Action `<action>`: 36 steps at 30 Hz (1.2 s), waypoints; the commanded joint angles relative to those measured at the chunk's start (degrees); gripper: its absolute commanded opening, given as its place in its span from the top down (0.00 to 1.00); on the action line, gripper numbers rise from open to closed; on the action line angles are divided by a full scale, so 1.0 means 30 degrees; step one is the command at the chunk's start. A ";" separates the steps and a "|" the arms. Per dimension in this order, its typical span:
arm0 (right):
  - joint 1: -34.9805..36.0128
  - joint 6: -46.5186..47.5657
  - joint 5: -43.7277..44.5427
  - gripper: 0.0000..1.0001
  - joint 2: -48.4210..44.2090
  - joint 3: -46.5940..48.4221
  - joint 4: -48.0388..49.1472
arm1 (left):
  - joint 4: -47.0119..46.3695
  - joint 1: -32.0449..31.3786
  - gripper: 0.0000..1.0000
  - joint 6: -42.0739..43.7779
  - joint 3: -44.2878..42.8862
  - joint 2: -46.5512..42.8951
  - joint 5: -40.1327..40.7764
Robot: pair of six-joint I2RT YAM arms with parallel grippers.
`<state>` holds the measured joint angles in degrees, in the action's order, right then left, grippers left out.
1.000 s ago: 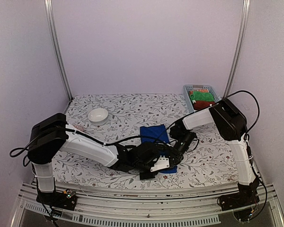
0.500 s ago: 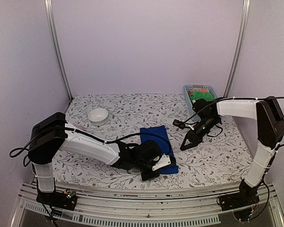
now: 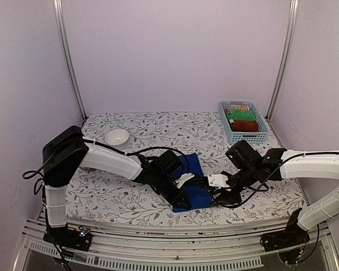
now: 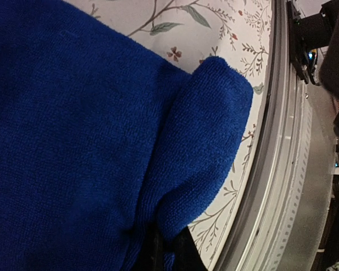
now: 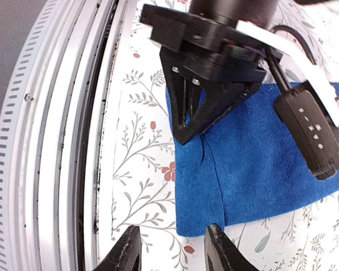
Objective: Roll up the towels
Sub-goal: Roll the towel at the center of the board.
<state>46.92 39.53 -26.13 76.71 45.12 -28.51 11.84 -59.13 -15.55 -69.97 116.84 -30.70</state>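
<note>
The blue towel [image 3: 191,169] lies flat near the table's front edge and fills most of the left wrist view [image 4: 73,130]. My left gripper [image 3: 184,202] is shut on its near edge, where the corner [image 4: 214,124] is folded up over the fingers [image 4: 186,254]. In the right wrist view the left gripper [image 5: 186,132] pinches that same hem of the blue towel [image 5: 260,164]. My right gripper [image 5: 172,254] stands open just off the towel's near corner, one finger on either side of the hem, touching nothing. A dark red towel [image 3: 246,126] sits in the basket.
A light blue basket [image 3: 262,133] at the back right also holds a green cloth [image 3: 240,116] and an orange patterned one. A white bowl [image 3: 117,137] stands at the back left. The metal front rail [image 5: 73,141] runs close beside both grippers.
The right arm swung out to the right, then came back to hover beside the towel's near corner, its jaws opening. The left gripper closed on the towel's edge.
</note>
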 commanded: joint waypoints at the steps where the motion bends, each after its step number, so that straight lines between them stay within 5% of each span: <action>1: 0.1615 0.0542 0.3160 0.60 0.0392 -0.0301 0.2452 | 0.0221 0.0497 1.00 -0.2613 0.0688 0.0609 -0.2386; 14: 0.3976 -0.0141 0.5685 0.56 0.5275 0.1129 0.4429 | -0.0337 0.1006 1.00 -0.3571 0.0935 0.0412 -0.3298; 19: 0.4016 -0.0354 0.5202 0.69 0.6519 0.1601 0.4178 | -0.1041 0.1344 1.00 -0.4139 0.1290 0.0235 -0.3894; 23: 0.3882 -0.0163 0.2795 0.93 0.6899 0.1985 0.2764 | -0.1725 0.1592 1.00 -0.4395 0.1617 -0.0015 -0.4351; 26: 0.3134 0.0200 -0.0362 0.96 0.7235 0.2633 0.0795 | -0.1832 0.1768 1.00 -0.4089 0.1896 -0.0490 -0.4297; 28: 0.2297 0.0394 -0.2237 0.97 0.7816 0.3438 -0.0673 | -0.1883 0.1845 0.88 -0.3807 0.2257 -0.1091 -0.3806; 36: -0.0726 0.1604 -0.8357 0.97 1.3171 0.8221 -0.7362 | -0.3239 0.1922 0.65 -0.3481 0.6027 -0.6315 0.3621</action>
<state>48.34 41.54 -38.39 108.95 64.14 -36.38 4.93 -54.11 -26.92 -56.29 104.77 -33.19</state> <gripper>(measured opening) 0.057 0.329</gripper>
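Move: The right hand, empty and open, has the right part of the blue towel's rolled near edge about 6 cm to its left, level fore-and-aft and 8 cm below; the left gripper, already pinching that roll, is 11 cm left and 7 below. The flat towel's middle lies some 11 cm ahead, 9 left and 9 below. From the left hand, that right part of the roll is about 6 cm to the right. Right hand drops about 7 cm and 5 left, pinches the roll; left hand opens and lifts off leftward. ##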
